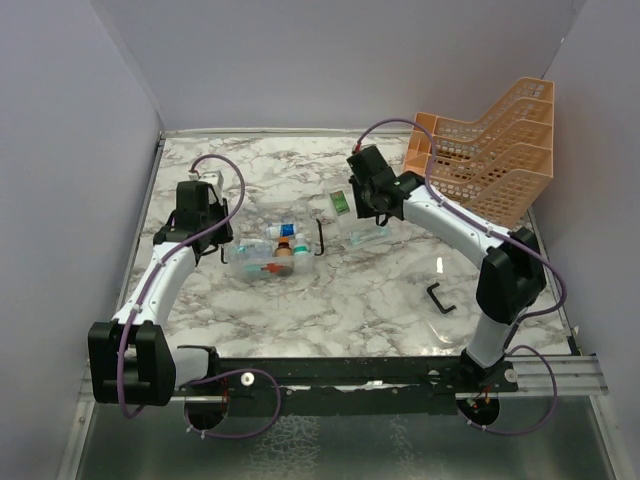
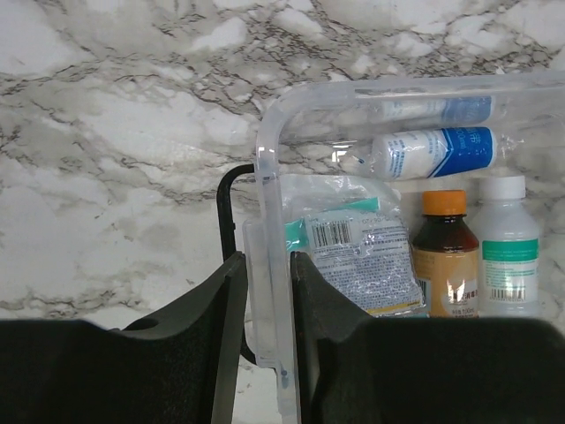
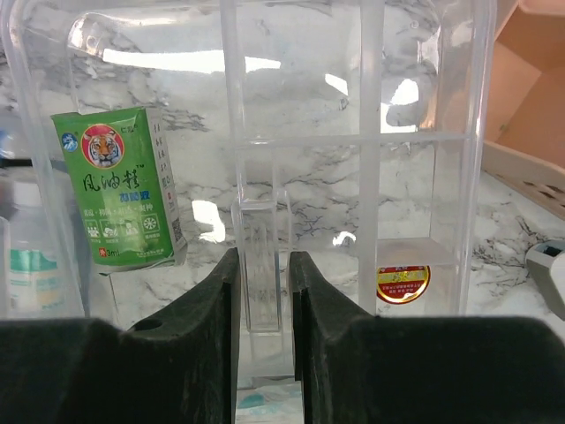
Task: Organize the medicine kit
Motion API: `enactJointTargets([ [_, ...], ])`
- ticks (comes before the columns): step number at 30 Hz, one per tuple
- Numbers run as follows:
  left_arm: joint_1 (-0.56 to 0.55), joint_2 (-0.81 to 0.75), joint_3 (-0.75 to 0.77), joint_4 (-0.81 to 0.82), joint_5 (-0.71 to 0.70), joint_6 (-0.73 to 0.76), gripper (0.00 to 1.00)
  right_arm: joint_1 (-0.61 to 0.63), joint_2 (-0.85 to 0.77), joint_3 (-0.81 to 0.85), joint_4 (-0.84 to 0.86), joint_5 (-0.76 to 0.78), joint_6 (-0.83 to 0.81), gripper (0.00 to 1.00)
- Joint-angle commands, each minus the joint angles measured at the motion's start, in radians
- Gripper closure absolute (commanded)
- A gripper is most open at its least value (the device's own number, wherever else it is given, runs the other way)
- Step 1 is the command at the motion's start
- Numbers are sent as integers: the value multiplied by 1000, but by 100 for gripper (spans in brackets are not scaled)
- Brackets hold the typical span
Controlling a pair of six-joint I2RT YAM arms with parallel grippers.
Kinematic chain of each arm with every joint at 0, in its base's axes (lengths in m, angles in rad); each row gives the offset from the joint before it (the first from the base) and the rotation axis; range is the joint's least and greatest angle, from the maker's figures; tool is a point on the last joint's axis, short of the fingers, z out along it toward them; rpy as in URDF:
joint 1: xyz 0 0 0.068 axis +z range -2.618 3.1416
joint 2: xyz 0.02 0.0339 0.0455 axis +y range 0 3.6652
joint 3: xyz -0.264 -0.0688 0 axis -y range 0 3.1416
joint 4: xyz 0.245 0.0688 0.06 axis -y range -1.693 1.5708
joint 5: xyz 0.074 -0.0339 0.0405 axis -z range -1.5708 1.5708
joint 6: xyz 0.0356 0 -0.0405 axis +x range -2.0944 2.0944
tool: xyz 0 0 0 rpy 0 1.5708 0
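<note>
The medicine kit [image 1: 268, 256] is a small clear box lying mid-table. It holds a blue-and-white bottle [image 2: 433, 152], a brown bottle with an orange cap [image 2: 444, 256], a white bottle with a green label [image 2: 508, 252] and a sachet [image 2: 362, 256]. My left gripper [image 2: 267, 265] is shut on the kit's left wall [image 2: 270, 203], just beside a black handle [image 2: 224, 208]. My right gripper [image 3: 263, 283] is shut on a clear tab of a clear divided tray [image 3: 424, 137]. That tray [image 1: 360, 228] is held tilted to the right of the kit. It carries a green tiger box [image 3: 119, 190] and a round red-gold tin [image 3: 403, 283].
An orange mesh tiered rack [image 1: 490, 150] stands at the back right. A clear lid with a black U-shaped handle [image 1: 440, 298] lies on the marble near the right arm. Another black handle [image 1: 320, 237] stands at the kit's right end. Walls close in the table on the left, back and right.
</note>
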Motion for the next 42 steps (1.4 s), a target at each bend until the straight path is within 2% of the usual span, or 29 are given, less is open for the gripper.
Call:
enactJointTargets([
  [1,-26,-4,-29,26,170,26,82,6,-88,48,13,-25,-61,96],
  [7,-80,7,-23,28,191,9,81,6,-135,35,31,-121,-168,96],
  [9,-98,9,-16,28,198,3,78,6,-146,22,48,-181,-223,96],
  [13,-105,-3,-2,9,166,-13,57,7,-145,18,58,-273,-293,97],
  [15,-104,-23,6,4,133,-24,48,9,-140,27,60,-302,-322,97],
  [17,-104,-50,17,-3,96,-40,44,12,-133,42,57,-336,-356,96],
  [21,-104,-122,46,-19,-11,-89,44,37,-111,82,48,-360,-426,97],
  [26,-103,-214,107,-64,-243,-187,42,79,-88,124,45,-440,-510,96],
  [29,-103,-244,153,-88,-325,-219,40,114,-63,161,41,-482,-558,96],
  [35,-103,-253,270,-124,-341,-252,38,164,42,287,-63,-612,-647,96],
  [42,-104,-233,327,-135,-294,-267,36,234,141,373,-153,-607,-723,96],
])
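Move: The clear kit box that the tray is going to has its middle some 22 cm to the right hand's left, 9 cm back and about 7 cm below; the green box in the held tray is about 6 cm left and 2 cm ahead. The left hand already pinches the box's left wall, with the box's middle about 11 cm to its right, level ahead and 4 cm lower. From there the blue-white tube lies 12 cm right, 4 cm ahead, and the brown bottle 13 cm right, 1 cm back. The kit box is slid about 5 cm to the right and turned some 10 degrees clockwise by the left hand, which then opens, lets go of the wall and rises steeply, drifting back left. The clear tray, still pinched by its middle handle, is lifted by the right hand, swung left and somewhat back over the box while turning about 60 degrees counter-clockwise, then begins to sink. ##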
